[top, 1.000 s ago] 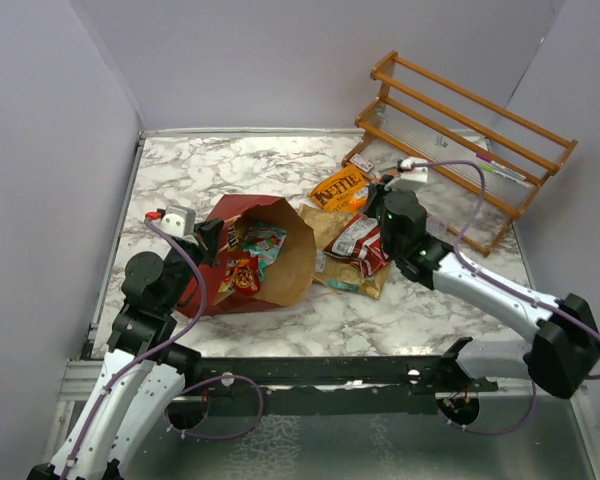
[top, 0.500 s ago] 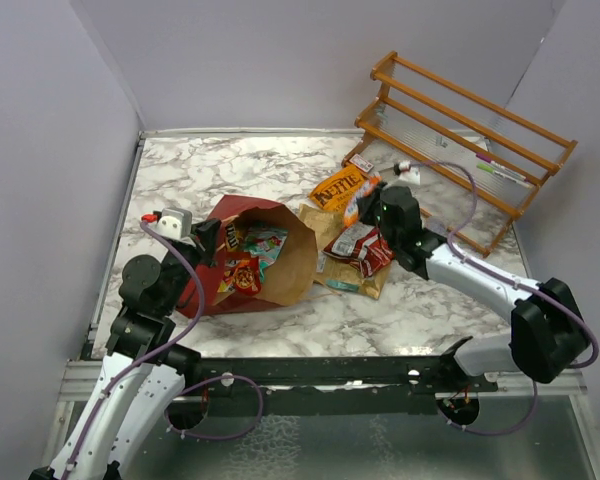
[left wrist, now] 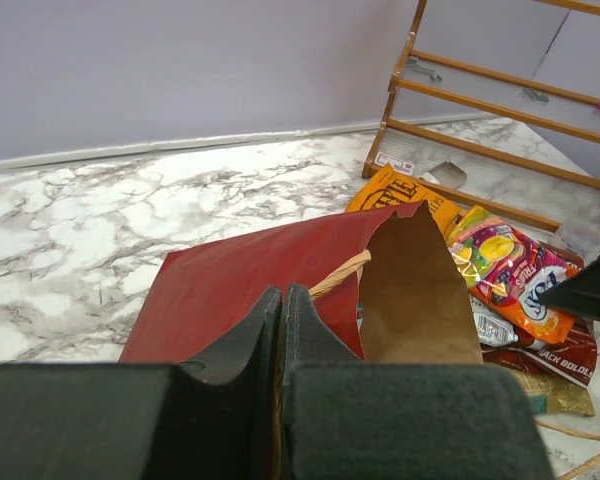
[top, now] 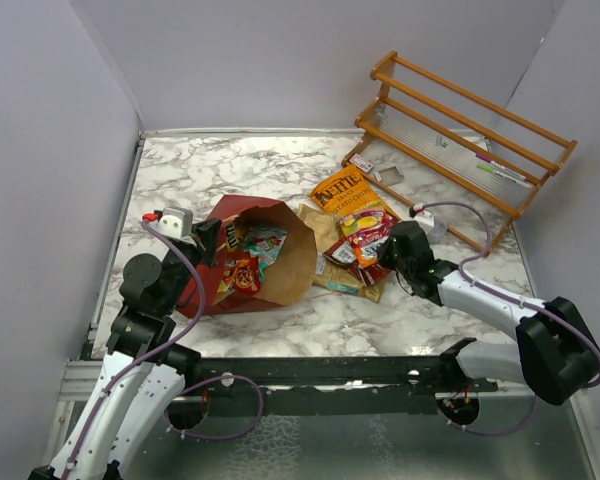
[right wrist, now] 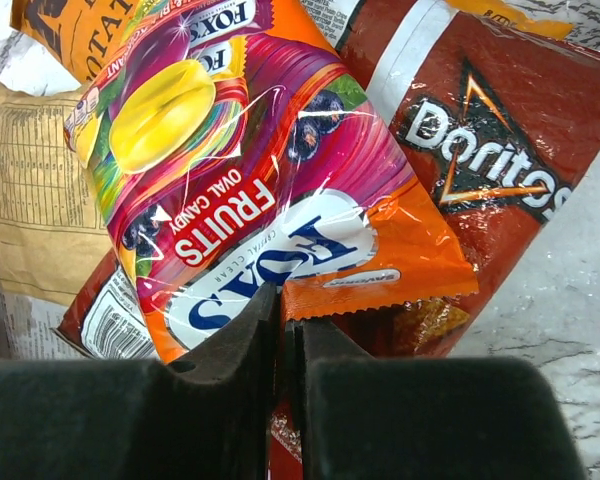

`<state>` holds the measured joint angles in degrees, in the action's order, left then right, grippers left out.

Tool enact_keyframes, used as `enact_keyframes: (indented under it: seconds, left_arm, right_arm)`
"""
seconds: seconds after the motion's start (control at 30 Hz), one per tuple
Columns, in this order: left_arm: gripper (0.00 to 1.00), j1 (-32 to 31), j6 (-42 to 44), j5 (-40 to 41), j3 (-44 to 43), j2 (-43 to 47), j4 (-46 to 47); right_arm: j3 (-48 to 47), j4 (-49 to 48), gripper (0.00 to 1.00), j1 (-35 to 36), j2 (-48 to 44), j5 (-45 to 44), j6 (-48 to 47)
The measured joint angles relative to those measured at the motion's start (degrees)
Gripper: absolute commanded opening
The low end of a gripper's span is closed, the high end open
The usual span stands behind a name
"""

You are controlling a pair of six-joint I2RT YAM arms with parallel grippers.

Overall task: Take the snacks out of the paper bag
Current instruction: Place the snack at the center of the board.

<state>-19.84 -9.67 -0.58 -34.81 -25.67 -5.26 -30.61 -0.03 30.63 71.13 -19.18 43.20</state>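
The paper bag [top: 280,262] lies on its side, dark red outside, kraft inside, its mouth facing right. A red packet [top: 242,276] and a teal packet [top: 267,240] lie inside it. My left gripper [top: 212,238] is shut on the bag's twisted cord handle, seen in the left wrist view [left wrist: 282,300] over the red wall [left wrist: 240,275]. My right gripper [top: 385,243] is shut on the corner of a colourful Fox's candy pack [right wrist: 230,180], which rests on a red Doritos bag [right wrist: 480,165]. The orange Kettle bag [top: 342,188] and a tan bag [top: 322,225] lie beside them.
The wooden slatted rack [top: 460,125] stands at the back right with pens [top: 500,170] on its shelf. A small white packet [top: 362,163] and a small grey cup [top: 391,176] lie by the rack's foot. Purple walls enclose the marble table [top: 200,170].
My right gripper has pulled back from beside the Kettle bag toward the near right, bringing the Fox's candy pack onto the Doritos bag. The left gripper and the bag have not moved.
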Motion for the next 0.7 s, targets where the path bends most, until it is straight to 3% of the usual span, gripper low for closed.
enact_keyframes:
  seconds: [0.17, 0.5, 0.7]
  left_arm:
    - [0.00, 0.00, 0.00, -0.02, 0.00, 0.00, 0.00]
    - [0.00, 0.00, 0.44, -1.14, 0.00, 0.13, -0.04]
    - [0.00, -0.02, 1.88, -9.14, -0.31, 1.88, -2.58]
  right_arm:
    - [0.22, 1.77, 0.14, -0.13, -2.23, -0.09, 0.74]
    - [1.42, 5.16, 0.44, -0.76, -4.48, -0.70, 2.23]
    - [1.95, 6.97, 0.58, -0.76, -12.79, -0.76, -2.03]
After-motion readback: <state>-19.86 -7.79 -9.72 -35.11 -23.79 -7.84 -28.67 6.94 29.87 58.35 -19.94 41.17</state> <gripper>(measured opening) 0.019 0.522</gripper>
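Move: The right fingers still pinch the near edge of the candy bag, whose middle lies about 6 cm ahead, 3 cm left and 2 cm below. Beneath it the Doritos bag is some 3 cm ahead, 2 cm left, 4 cm down; the Kettle bag is roughly 14 cm ahead, 7 cm left, 5 cm down. For the left hand, at the paper bag's handle, the candy bag is about 11 cm ahead, 27 cm right and 26 cm below. The right fingers open off the candy bag, drawing back-right, then up about 3 cm; left draws handle back-right. ##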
